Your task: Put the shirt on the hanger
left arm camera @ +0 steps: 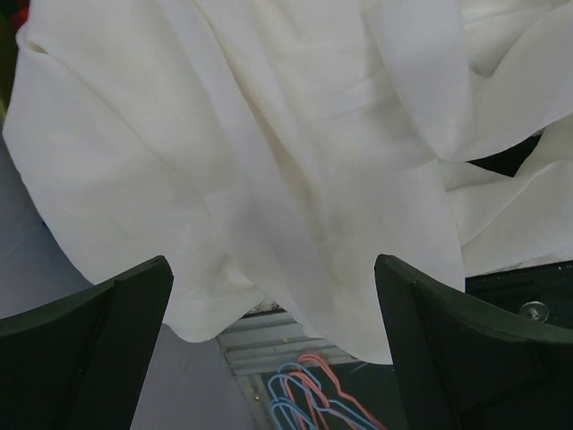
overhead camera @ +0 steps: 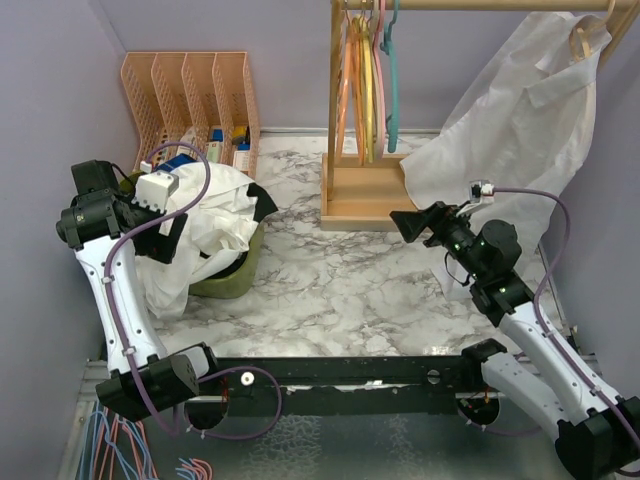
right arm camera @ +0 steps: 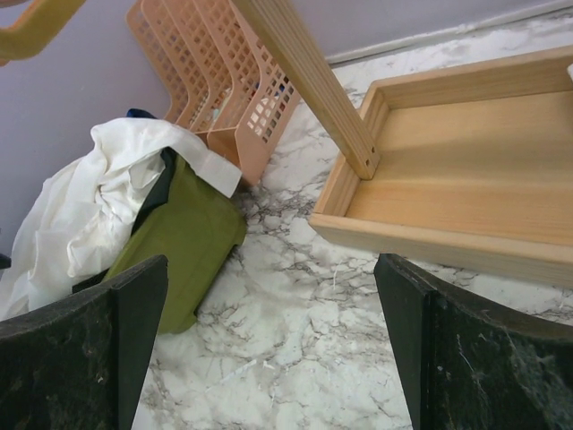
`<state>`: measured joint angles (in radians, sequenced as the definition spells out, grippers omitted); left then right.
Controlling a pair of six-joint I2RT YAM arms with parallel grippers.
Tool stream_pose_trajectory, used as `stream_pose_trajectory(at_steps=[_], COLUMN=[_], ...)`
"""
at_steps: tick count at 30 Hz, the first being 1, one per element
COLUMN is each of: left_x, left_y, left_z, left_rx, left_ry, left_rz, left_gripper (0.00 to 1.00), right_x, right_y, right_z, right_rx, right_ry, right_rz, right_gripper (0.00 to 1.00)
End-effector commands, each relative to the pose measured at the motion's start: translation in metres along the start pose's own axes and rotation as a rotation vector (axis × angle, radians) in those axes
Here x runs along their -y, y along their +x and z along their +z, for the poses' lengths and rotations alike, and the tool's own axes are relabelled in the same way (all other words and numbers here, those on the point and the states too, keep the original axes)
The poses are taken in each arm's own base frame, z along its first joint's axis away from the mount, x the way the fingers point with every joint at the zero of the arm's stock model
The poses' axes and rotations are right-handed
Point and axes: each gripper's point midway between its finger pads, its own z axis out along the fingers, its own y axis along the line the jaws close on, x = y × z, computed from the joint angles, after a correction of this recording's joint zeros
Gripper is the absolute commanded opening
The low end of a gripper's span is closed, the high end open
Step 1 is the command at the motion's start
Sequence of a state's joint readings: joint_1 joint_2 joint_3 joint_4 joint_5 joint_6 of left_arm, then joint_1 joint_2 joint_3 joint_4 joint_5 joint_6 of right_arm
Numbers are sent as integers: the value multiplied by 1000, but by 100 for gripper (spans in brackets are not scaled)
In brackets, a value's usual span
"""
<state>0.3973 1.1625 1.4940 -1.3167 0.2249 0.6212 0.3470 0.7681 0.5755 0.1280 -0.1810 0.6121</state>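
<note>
The white shirt [overhead camera: 215,210] lies bunched over a green basket [overhead camera: 225,280] at the left and hangs down its near side. It fills the left wrist view [left arm camera: 269,152] and shows at the left of the right wrist view [right arm camera: 81,206]. My left gripper [overhead camera: 168,235] is open right at the shirt's left side, its fingers [left arm camera: 89,349] wide apart with hanging fabric just beyond them, gripping nothing. The teal hanger [overhead camera: 392,85] hangs on the wooden rack's rail. My right gripper [overhead camera: 408,225] is open and empty above the marble table, and faces the basket [right arm camera: 183,237].
A wooden rack with a tray base [overhead camera: 365,195] stands at the back centre and holds orange, yellow and pink hangers [overhead camera: 360,80]. A second white shirt [overhead camera: 520,130] hangs on a tan hanger at the right. A peach file organizer [overhead camera: 195,95] stands behind the basket.
</note>
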Motion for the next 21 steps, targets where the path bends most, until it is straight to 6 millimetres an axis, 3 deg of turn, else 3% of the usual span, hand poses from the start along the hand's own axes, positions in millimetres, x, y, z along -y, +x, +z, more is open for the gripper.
stream_pose_trajectory(at_steps=[1, 9, 11, 12, 13, 14, 15, 18, 21], left_x=[16, 38, 39, 41, 43, 43, 42, 36, 37], left_y=[13, 44, 48, 48, 44, 36, 26, -22, -66], left_z=[14, 54, 59, 58, 54, 48, 37, -9, -61], left_rx=[-52, -142, -155, -153, -139, -116, -83, 91, 297], left_ry=[126, 239, 248, 257, 269, 273, 269, 215, 156], left_rz=[78, -10, -17, -19, -18, -16, -10, 14, 82], left_gripper=[99, 98, 85, 73, 46, 9, 0, 0, 0], right_x=[-13, -12, -12, -12, -13, -15, -17, -39, -90], right_y=[-1, 1, 1, 3, 4, 5, 5, 10, 27], right_z=[0, -4, -6, -7, -8, -9, -9, -11, -28], right_rx=[0, -21, -22, -24, -25, -25, -25, -56, -150], right_ry=[-69, -54, -53, -56, -62, -76, -93, -237, -596], right_rz=[12, -13, 0, 8, 13, 10, 1, -69, -140], right_gripper=[99, 99, 100, 100, 100, 100, 100, 97, 92])
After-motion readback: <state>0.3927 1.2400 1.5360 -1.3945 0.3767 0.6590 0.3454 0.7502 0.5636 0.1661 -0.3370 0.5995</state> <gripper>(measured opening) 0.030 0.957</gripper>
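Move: The near-left fold of the white shirt lies about 8 cm below the left hand, roughly 2 cm to its right and 1 cm back. The shirt pile's middle is some 6 cm right, 3 cm ahead and 13 cm down; the green basket beneath is about 7 cm right, 2 cm ahead and 18 cm down. The peach rack stands some 22 cm ahead, 4 cm right and 15 cm down. From the right hand, that fold is about 45 cm left, 6 cm back and 7 cm lower. The left fingers shut on a fold of the shirt and pinch it: wide open, the hand sinks about 7.5 cm onto the cloth, easing slightly back and right while tipping further down some 10 degrees. Once closed, it climbs quickly by 6 to 7 cm with the cloth, drifting forward and untipping. Late on, the empty right hand eases 2 to 3 cm left and back, turning counter-clockwise. ##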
